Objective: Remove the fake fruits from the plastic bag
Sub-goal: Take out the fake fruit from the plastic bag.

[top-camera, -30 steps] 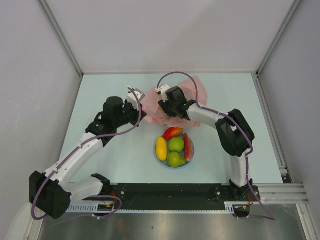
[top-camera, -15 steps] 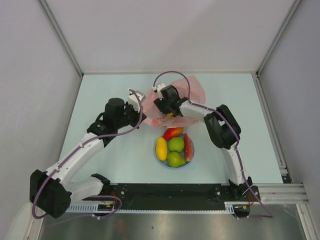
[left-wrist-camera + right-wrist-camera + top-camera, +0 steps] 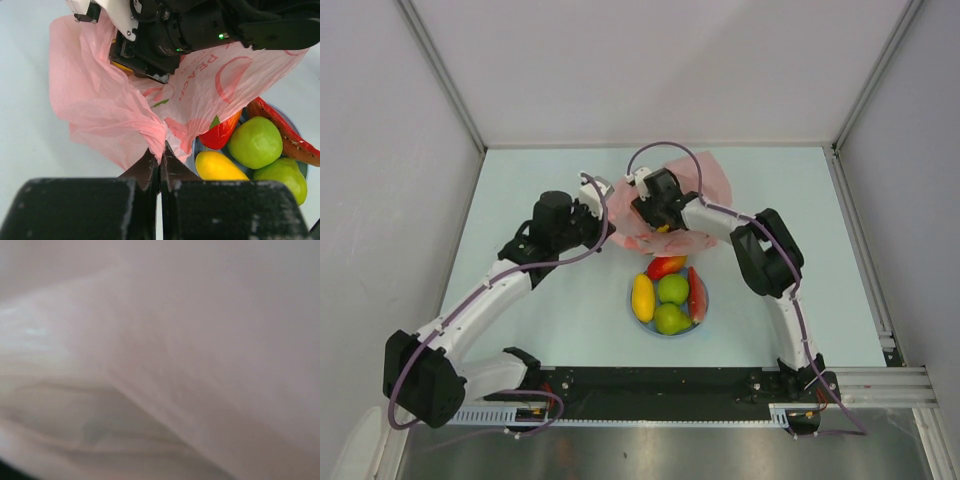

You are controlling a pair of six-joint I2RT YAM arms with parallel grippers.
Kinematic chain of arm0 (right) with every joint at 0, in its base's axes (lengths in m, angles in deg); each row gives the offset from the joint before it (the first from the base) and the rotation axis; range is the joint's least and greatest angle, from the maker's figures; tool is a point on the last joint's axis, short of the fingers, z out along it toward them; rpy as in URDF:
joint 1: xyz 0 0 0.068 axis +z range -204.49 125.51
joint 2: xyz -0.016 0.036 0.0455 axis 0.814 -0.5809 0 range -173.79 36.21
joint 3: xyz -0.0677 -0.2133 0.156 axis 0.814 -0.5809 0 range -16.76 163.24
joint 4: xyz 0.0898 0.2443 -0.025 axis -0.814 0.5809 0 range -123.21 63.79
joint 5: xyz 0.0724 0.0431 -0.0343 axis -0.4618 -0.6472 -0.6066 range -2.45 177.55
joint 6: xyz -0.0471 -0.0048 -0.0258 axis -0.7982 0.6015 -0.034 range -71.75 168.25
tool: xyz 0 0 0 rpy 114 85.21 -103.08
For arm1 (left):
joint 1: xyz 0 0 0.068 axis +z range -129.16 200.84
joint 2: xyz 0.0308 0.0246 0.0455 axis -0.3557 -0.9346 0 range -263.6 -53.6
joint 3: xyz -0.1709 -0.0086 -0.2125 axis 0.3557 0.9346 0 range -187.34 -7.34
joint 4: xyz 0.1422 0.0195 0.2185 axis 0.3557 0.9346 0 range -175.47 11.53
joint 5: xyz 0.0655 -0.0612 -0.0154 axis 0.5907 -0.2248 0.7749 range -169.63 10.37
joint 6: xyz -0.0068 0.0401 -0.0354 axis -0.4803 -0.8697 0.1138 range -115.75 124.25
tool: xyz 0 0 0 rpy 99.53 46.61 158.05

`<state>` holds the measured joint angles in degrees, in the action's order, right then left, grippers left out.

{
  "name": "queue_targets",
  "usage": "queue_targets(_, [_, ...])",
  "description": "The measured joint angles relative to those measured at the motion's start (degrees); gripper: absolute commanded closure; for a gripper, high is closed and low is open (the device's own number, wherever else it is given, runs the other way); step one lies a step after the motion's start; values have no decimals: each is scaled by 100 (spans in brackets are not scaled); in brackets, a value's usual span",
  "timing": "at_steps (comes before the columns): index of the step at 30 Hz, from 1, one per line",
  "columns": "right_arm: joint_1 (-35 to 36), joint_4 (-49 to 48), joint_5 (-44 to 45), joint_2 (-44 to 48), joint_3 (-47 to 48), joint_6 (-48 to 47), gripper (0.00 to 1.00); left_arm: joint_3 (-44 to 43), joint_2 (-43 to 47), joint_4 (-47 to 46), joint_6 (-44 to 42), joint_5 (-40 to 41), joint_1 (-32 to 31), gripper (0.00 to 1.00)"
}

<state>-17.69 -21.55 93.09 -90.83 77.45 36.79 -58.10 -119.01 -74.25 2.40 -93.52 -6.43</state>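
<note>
The pink plastic bag (image 3: 706, 188) lies at the table's middle back, and its near corner (image 3: 150, 132) is bunched between the jaws of my left gripper (image 3: 160, 151), which is shut on it. My right gripper (image 3: 654, 214) reaches down into the bag's mouth. Pink film fills its wrist view, so its jaws do not show. A yellow fruit (image 3: 122, 65) peeks out beneath that gripper, also seen in the top view as a yellow fruit (image 3: 663, 228); whether it is held I cannot tell. Out of the bag lie a red fruit (image 3: 666, 266), a yellow one (image 3: 642, 297) and two green ones (image 3: 672, 289).
The fruits outside the bag rest on a round light blue plate (image 3: 694, 326) just in front of the bag, together with a red slice (image 3: 696, 293). Grey walls close the table on three sides. My arms' bases stand at the near edge.
My right arm has swung left and pushed its gripper deeper into the bag's mouth. The left gripper has kept its hold and shifted slightly towards the back.
</note>
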Motion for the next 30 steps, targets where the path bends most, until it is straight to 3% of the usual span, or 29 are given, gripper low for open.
queue_targets(7, [-22, 542, -977, 1113, -149, -221, 71, -455, -470, -190, 103, 2, 0, 100])
queue_targets(16, [33, 1307, -1534, 3086, -911, -691, 77, -531, -592, -446, 251, 52, -68, 100])
queue_targets(19, [52, 1746, -1875, 3508, -1300, -874, 91, -531, -592, -518, 247, 146, -162, 100])
queue_targets(21, [81, 2061, -2096, 3692, -1416, -892, 93, -531, -592, -566, 236, 236, -260, 100])
queue_targets(24, [173, 2293, -2323, 3836, -1438, -564, 92, -531, -588, -623, 133, 398, -468, 100])
queue_targets(30, [452, 2413, -2378, 3908, -1593, 817, 100, -531, -581, -599, 192, 931, -748, 100])
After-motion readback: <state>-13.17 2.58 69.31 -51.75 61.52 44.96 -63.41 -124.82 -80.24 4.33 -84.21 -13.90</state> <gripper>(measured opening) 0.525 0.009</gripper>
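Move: The right hand is low inside the bag, already gripping the yellow fruit; the plate it goes to lies about 20 cm back, 4 cm to its right and 3 cm lower. On the plate, the red-orange fruit is some 12 cm back and 4 cm right of this hand, the first yellow fruit about 20 cm back and 2 cm left. From the left hand, the plate lies about 12 cm right, 4 cm back and 19 cm below. Keeping its grip on the yellow fruit, the right hand lifts it some 17 cm up out of the bag, then draws it back nearly level, about 20 cm back in all, to over the plate. The wrist turns counter-clockwise by roughly 20 degrees, and late on the fingers tip more downward. The left hand, still pinching the bag's rim, shifts forward and up, then about 4 cm right. ##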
